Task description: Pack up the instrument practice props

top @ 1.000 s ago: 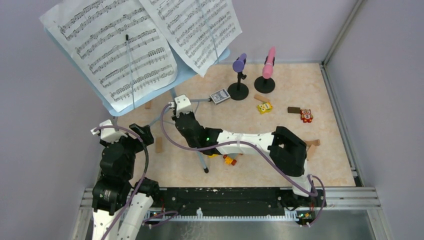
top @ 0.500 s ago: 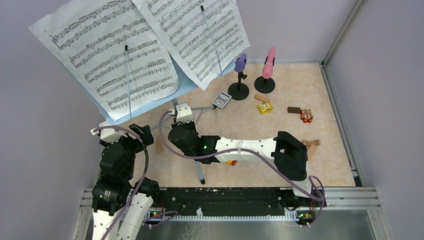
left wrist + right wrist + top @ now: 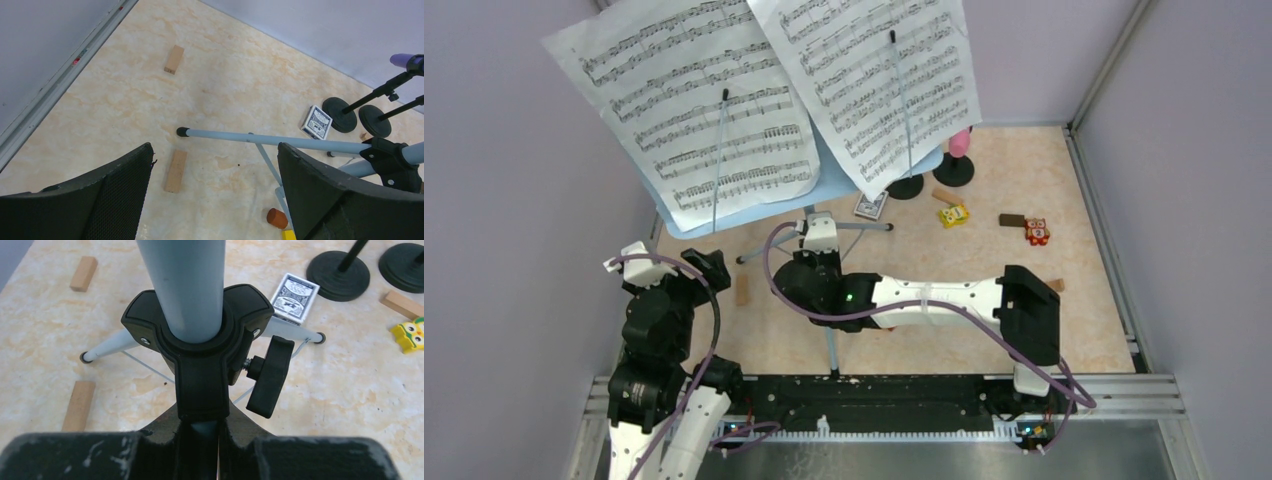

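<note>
The pale blue music desk [image 3: 829, 188] stands tilted on its tripod and carries two white sheet-music pages [image 3: 694, 110]. My right gripper [image 3: 816, 264] is shut on the stand's grey pole [image 3: 182, 285], just below the black tripod hub [image 3: 200, 340], with the jaws [image 3: 200, 430] pinching it. My left gripper [image 3: 214, 146] is open over the floor beside a tripod leg [image 3: 250, 137] and holds nothing. The pink microphone [image 3: 961, 143] peeks out behind the pages. The purple microphone [image 3: 406, 61] shows only in the left wrist view. Two black round mic holder bases [image 3: 338, 276] [image 3: 406, 267] stand behind the stand.
A blue-white card box [image 3: 871, 205] lies by the holder bases. Wooden blocks [image 3: 174, 59] [image 3: 176, 170], an orange cylinder [image 3: 276, 218], a yellow owl brick [image 3: 953, 215] and a red toy [image 3: 1037, 231] are scattered on the floor. Walls close in the left, back and right.
The right arm has carried the music stand to the right, and the pages now cover the purple microphone in the top view. The left arm has not moved.
</note>
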You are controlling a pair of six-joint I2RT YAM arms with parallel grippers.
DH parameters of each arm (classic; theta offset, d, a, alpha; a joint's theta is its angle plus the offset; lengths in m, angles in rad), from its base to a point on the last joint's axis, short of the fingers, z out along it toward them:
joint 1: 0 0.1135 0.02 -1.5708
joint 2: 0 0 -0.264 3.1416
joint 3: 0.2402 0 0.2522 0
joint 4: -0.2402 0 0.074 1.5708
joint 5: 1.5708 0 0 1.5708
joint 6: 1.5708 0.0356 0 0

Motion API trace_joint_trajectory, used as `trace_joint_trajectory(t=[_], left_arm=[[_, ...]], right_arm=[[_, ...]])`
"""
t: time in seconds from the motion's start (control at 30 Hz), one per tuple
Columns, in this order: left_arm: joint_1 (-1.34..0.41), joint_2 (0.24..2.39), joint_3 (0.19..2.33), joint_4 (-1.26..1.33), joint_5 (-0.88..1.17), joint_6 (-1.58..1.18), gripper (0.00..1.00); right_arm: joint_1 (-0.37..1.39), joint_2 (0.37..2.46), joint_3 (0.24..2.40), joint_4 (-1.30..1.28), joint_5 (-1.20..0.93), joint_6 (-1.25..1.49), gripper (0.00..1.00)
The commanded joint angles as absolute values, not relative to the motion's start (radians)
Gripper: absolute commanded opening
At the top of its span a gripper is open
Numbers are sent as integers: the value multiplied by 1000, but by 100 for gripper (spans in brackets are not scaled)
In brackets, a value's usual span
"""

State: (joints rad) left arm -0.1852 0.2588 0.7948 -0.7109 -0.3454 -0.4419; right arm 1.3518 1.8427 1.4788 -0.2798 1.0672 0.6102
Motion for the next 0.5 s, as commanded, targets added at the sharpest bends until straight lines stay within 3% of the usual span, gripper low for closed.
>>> trace_joint_trajectory(t=[0.0,0.23,0.47], left_arm=[[-183,251,793,-673,-345,-436,97],[-186,249,794,-675,-346,-437,98],[-187,250,794,-673,-344,-436,98]], right_arm=[[1363,1800,1444,-541,1128,727,0],[1311,1714,1335,-542,1105,737,0],[1225,1560,1182,-411,1050,542,0]])
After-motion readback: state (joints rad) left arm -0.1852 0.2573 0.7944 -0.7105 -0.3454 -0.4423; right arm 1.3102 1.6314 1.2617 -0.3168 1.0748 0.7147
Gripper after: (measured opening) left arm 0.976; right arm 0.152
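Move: The right fingers already grip the music stand just below its black leg hub. Across the open table the way it is going, the blue toy lies about 17 cm to the right, level with the hand and some 19 cm below. At that same depth, the red block lies 2 cm right and level, the card deck about 24 cm ahead and 12 right, the owl toy 22 ahead and 32 right. From the left hand, the blue toy is roughly 39 cm right, 5 ahead and 27 below. Keep the right fingers shut on the music stand's leg just under the hub and carry the whole stand to the right, about 6 to 7 cm, towards the blue toy's side of the table, gathering speed. Hold height and reach steady, turning the wrist only some 5 degrees clockwise. ##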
